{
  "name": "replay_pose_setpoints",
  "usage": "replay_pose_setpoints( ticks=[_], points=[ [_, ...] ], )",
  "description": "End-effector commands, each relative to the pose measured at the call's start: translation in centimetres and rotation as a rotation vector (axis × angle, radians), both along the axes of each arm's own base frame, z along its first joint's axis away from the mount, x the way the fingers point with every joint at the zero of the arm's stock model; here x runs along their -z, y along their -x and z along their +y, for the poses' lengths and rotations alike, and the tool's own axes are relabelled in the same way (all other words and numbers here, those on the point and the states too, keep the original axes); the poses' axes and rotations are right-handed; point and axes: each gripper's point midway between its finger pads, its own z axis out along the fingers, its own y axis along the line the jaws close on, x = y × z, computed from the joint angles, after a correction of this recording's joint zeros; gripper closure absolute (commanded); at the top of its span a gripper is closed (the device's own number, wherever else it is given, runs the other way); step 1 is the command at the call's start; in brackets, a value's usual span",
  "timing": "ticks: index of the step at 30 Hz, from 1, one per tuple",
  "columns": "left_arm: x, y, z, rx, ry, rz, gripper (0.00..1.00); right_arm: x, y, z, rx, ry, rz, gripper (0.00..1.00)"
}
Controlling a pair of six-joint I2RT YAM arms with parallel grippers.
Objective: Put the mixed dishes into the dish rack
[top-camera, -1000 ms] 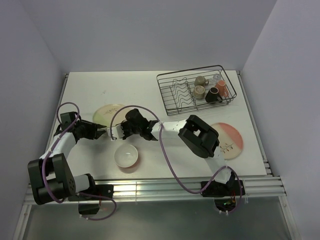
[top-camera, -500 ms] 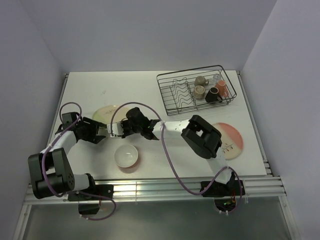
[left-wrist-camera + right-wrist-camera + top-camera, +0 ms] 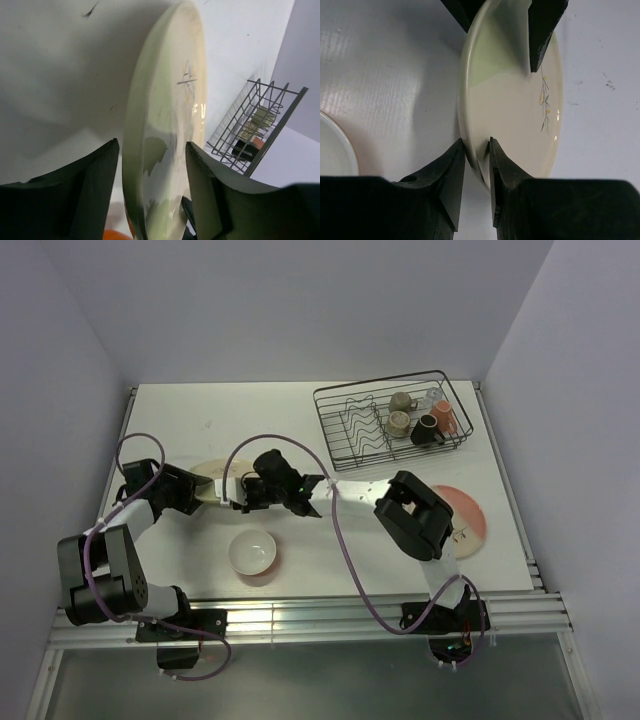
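Observation:
The cream plate (image 3: 213, 476) with a sprig drawing is tipped up on edge left of centre. My right gripper (image 3: 236, 496) is shut on its rim (image 3: 477, 159), one finger on each face of the plate (image 3: 515, 100). My left gripper (image 3: 196, 490) is open at the opposite edge; its jaws straddle the plate (image 3: 170, 125) with a gap on both sides (image 3: 152, 200). The white bowl (image 3: 251, 553) sits near the front. The cream-and-pink plate (image 3: 466, 523) lies at the right, partly under the right arm. The dish rack (image 3: 392, 420) holds olive cups (image 3: 400, 411), a pink mug (image 3: 444, 417), a dark cup and a clear glass.
The rack's wavy dividers (image 3: 360, 425) fill its left half, and the rack (image 3: 250, 130) shows far off in the left wrist view. The bowl's rim (image 3: 332, 150) lies just in front of my right gripper. Walls enclose the table on three sides.
My left gripper's jaws have opened off the cream plate's rim. The right gripper has kept its hold, and it has risen a little.

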Motion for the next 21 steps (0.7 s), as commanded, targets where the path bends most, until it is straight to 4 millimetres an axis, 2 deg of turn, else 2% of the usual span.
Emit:
replay_pose_setpoints(
  ticks=[1,3,4,6,7,9,10,11,14,15,17,18,20,21],
  points=[
    [-1.6,-1.6,0.6,-0.003,-0.048,-0.130,0.40,-3.1,2.4,0.8,-0.032,-0.074,0.151,0.98],
    [-2.0,-1.7,0.7,-0.012,-0.051,-0.147,0.46,-3.1,2.7,0.9,-0.035,-0.075,0.174,0.98],
    [-2.3,-1.9,0.7,-0.014,-0.047,-0.164,0.57,-3.3,2.7,1.0,-0.031,-0.080,0.187,0.98],
    [-2.8,-1.9,0.5,-0.013,-0.038,-0.185,0.70,-3.4,2.8,1.1,-0.030,-0.083,0.202,0.97],
    [-3.2,-2.0,0.4,-0.012,-0.035,-0.198,0.85,-3.2,2.9,1.2,-0.024,-0.081,0.215,0.97],
    [-3.9,-2.0,0.5,-0.012,-0.041,-0.215,0.92,-3.3,2.6,1.2,-0.011,-0.084,0.223,0.96],
    [-4.3,-2.1,0.5,-0.006,-0.050,-0.226,1.00,-3.0,2.6,1.2,-0.006,-0.082,0.235,0.95],
    [-4.8,-2.0,0.5,-0.004,-0.057,-0.232,1.00,-2.9,2.5,1.2,-0.002,-0.081,0.241,0.93],
    [-6.6,-2.1,0.7,0.014,-0.097,-0.279,1.00,-3.2,2.2,1.2,0.008,-0.084,0.262,0.78],
    [-6.9,-2.1,0.7,0.023,-0.107,-0.284,1.00,-3.2,2.1,1.1,0.012,-0.084,0.268,0.65],
    [-8.9,-2.3,0.7,0.053,-0.148,-0.351,1.00,-4.1,2.1,0.9,0.004,-0.102,0.276,0.52],
    [-9.8,-2.5,0.8,0.071,-0.177,-0.379,1.00,-4.5,2.2,0.8,0.003,-0.111,0.283,0.39],
    [-11.4,-2.7,0.9,0.094,-0.218,-0.428,1.00,-6.5,2.1,0.3,-0.013,-0.146,0.301,0.30],
    [-12.3,-2.9,1.1,0.121,-0.261,-0.448,1.00,-7.5,2.0,0.0,-0.009,-0.155,0.331,0.20]
  ],
)
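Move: The plate, still tilted in the right hand's pinch at its rim, has its middle about 2 cm ahead and 5 cm to the right of the left hand, whose open fingers straddle its left rim. From the right hand, the plate's middle is about 5 cm ahead, 3 cm left and 3 cm lower; the white bowl sits roughly 12 cm back, 4 cm right and 7 cm below, and the dish rack is some 18 cm ahead and 37 cm right. Easing forward a centimetre or so while closing, the left hand pinches the plate's left rim between its fingers, then rises to about 4 cm above its start, drawing back the same bit, its fingertips tilting up some 10 degrees. The right hand first keeps its grip while rolling and easing back, then opens wide and backs off the rim. ##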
